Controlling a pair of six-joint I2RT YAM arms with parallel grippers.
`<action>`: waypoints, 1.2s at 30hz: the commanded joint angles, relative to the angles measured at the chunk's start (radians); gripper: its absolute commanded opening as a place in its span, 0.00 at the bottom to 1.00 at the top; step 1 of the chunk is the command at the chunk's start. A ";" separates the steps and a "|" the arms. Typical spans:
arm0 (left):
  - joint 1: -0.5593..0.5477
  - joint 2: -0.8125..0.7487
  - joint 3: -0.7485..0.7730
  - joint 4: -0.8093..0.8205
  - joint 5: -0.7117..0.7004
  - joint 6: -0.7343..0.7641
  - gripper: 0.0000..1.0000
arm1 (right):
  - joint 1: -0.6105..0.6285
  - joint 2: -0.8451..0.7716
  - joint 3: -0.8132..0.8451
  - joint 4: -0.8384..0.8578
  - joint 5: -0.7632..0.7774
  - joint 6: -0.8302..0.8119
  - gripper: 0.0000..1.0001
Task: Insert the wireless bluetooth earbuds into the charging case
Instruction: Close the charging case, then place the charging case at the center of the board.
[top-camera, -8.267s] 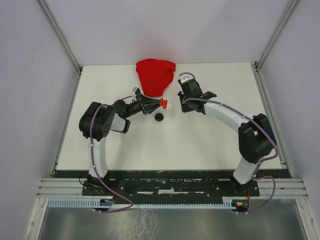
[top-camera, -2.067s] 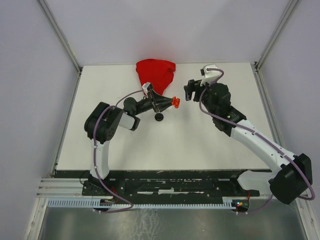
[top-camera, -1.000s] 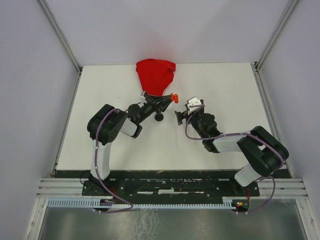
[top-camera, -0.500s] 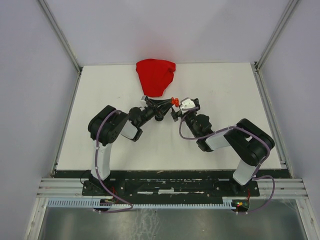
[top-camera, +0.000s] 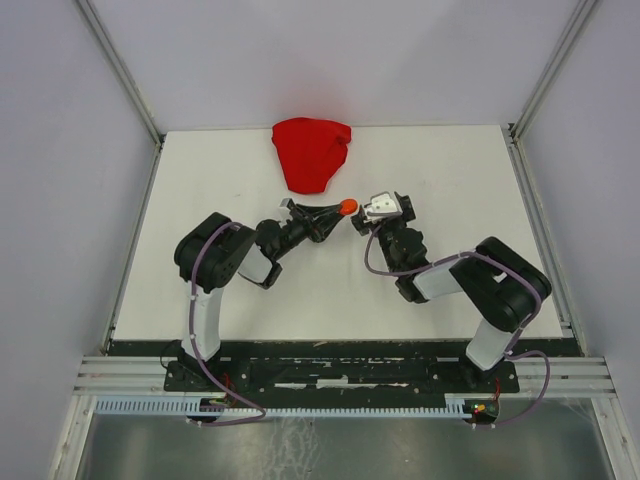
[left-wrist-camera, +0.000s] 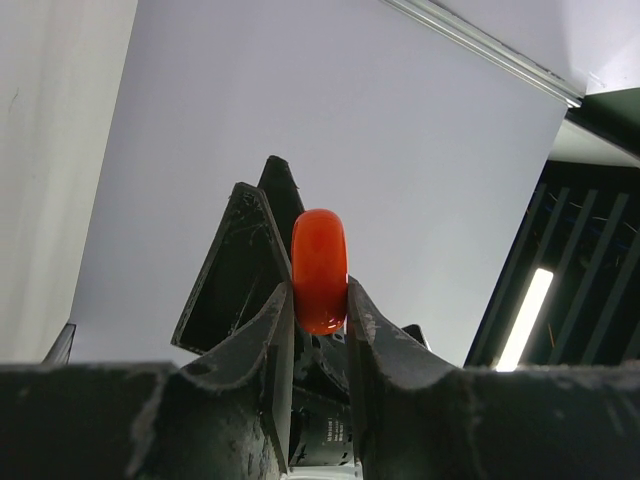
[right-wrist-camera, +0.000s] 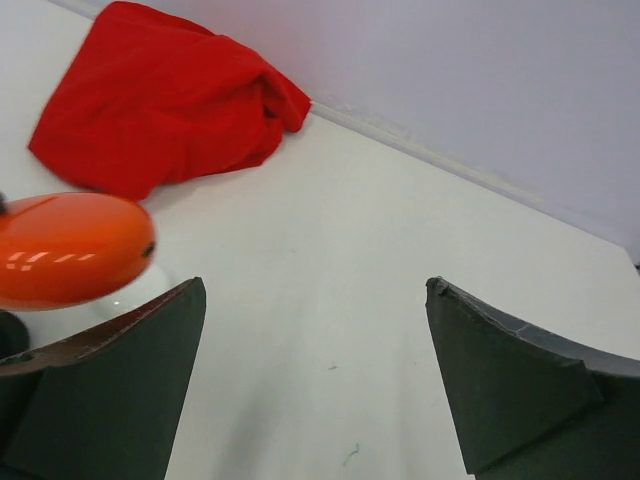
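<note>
My left gripper is shut on an orange-red round charging case, held edge-on above the table. In the left wrist view the case is pinched between both fingers of that gripper. My right gripper faces it from the right, open and holding nothing. In the right wrist view the case floats just left of the open gripper, beyond its left finger. The case looks closed. The earbuds are out of view.
A crumpled red cloth lies at the back middle of the white table, and shows in the right wrist view as the cloth. A pale rounded shape sits under the orange case. Both arms meet at the table's centre.
The left gripper has carried the case slightly nearer and lower. The right gripper has swung up beside it. A small black round thing seen earlier is now hidden by the left gripper.
</note>
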 joint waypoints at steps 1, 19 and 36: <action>0.008 -0.039 0.000 0.125 0.021 -0.026 0.03 | -0.037 -0.089 -0.041 0.044 0.095 -0.003 0.99; 0.185 -0.340 -0.227 -0.325 0.127 0.522 0.03 | -0.069 -0.475 0.196 -0.942 0.106 0.339 0.99; 0.194 -0.390 -0.317 -0.552 0.059 0.788 0.03 | -0.077 -0.489 0.248 -1.072 0.055 0.389 0.99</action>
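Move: The left hand already grips the shut red charging case, with bare table some 15 cm below. The black case lies about 6 cm to its left and 2 cm farther out, and the white case about 2 cm left and 6 cm out, both some 15 cm lower. From the right hand, open and empty, the red case is about 8 cm to the left, 2 cm ahead and 1 cm higher. The left hand keeps its grip on the closed red charging case and carries it left, away from the right gripper, nearly level for about 7 cm, then sinks some 8 cm towards the table near the black case while drawing back 4 cm, its fingertips tipping down about 30 degrees. The right hand, still wide open, backs off to the right by about 5 cm, climbs some 7 cm and settles halfway down again, its fingers tilting downward. ##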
